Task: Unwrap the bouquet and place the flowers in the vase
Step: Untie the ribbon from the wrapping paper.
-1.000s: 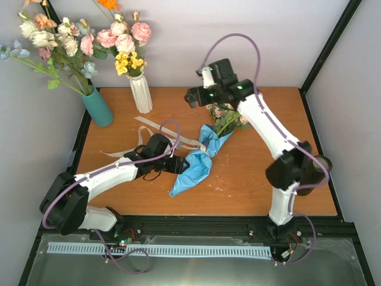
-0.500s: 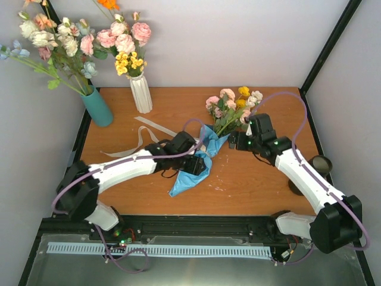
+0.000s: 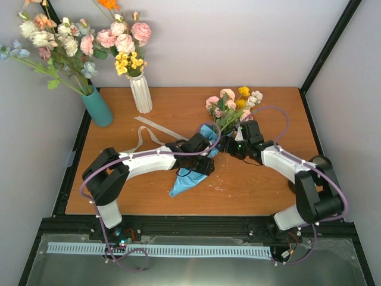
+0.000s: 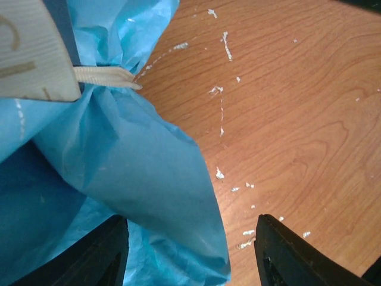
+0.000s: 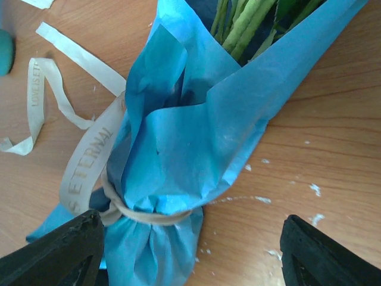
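The bouquet lies in mid-table, its pink, cream and yellow flowers [image 3: 229, 102] pointing to the back. Its blue paper [image 3: 186, 180] is tied with a beige ribbon [image 5: 89, 162], and green stems [image 5: 244, 24] stick out of the wrap. My left gripper [image 3: 205, 167] [image 4: 190, 256] is open, with the paper's lower fold [image 4: 149, 196] between its jaws. From the right, my right gripper [image 3: 229, 146] [image 5: 193, 253] stands open astride the tied neck [image 5: 149, 215]. The dark vase [image 3: 325, 162] peeks out behind my right elbow.
A teal vase [image 3: 98, 107] and a white ribbed vase [image 3: 141, 92], both full of flowers, stand at the back left. Loose ribbon [image 3: 140, 137] trails over the table left of the bouquet. White flecks [image 4: 223, 113] dot the wood.
My right arm has swung down from the back of the table to the bouquet's neck, and its jaws have narrowed a little. My left gripper has slid right along the paper.
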Controlling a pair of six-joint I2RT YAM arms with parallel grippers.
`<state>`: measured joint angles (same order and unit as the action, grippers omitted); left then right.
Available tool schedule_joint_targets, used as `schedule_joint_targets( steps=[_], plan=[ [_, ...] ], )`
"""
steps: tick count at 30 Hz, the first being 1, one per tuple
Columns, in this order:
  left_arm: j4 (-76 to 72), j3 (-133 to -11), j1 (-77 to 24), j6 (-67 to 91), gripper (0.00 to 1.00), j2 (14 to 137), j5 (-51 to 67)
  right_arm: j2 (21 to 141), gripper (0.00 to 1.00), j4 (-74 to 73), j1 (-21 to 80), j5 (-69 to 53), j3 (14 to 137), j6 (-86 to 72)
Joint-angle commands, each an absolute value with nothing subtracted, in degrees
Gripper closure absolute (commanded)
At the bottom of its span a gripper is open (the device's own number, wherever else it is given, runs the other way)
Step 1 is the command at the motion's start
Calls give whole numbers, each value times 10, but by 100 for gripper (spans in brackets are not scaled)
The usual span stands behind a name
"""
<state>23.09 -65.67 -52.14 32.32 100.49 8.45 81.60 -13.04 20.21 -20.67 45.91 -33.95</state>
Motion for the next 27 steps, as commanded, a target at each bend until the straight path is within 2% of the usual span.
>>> schedule_joint_targets(
  steps=[1,6,10,16,18,27],
  plan=[
    [211,-677,-528,327,42,1028,68,874,22,-52,198,-268,482,-379],
    [184,-665,-529,321,47,1047,74,930,30,-12,198,-287,494,-395],
    [176,-662,-528,316,60,1052,63,966,42,9,198,-302,503,-400],
    [151,-627,-528,300,98,1025,69,988,83,15,197,-299,516,-387],
    [137,-603,-528,298,100,1005,66,988,96,11,196,-299,519,-379],
    [129,-527,-528,289,100,932,43,972,97,-22,175,-290,532,-343]
  ],
)
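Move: The wrapping paper's gathered tail lies about 3 cm below the left hand and 1 cm ahead; the ribbon tie is about 6 cm ahead of that hand, 1 cm to its left and 3 cm below. For the right hand the upper paper flap is some 3 cm ahead, 4 cm left and 4 cm below; the flower heads stand about 14 cm ahead of it and 4 cm to its right. Sinking some 3 cm, both hands pinch the wrapping paper beside the tie, the right reaching 5 cm forward-left. ##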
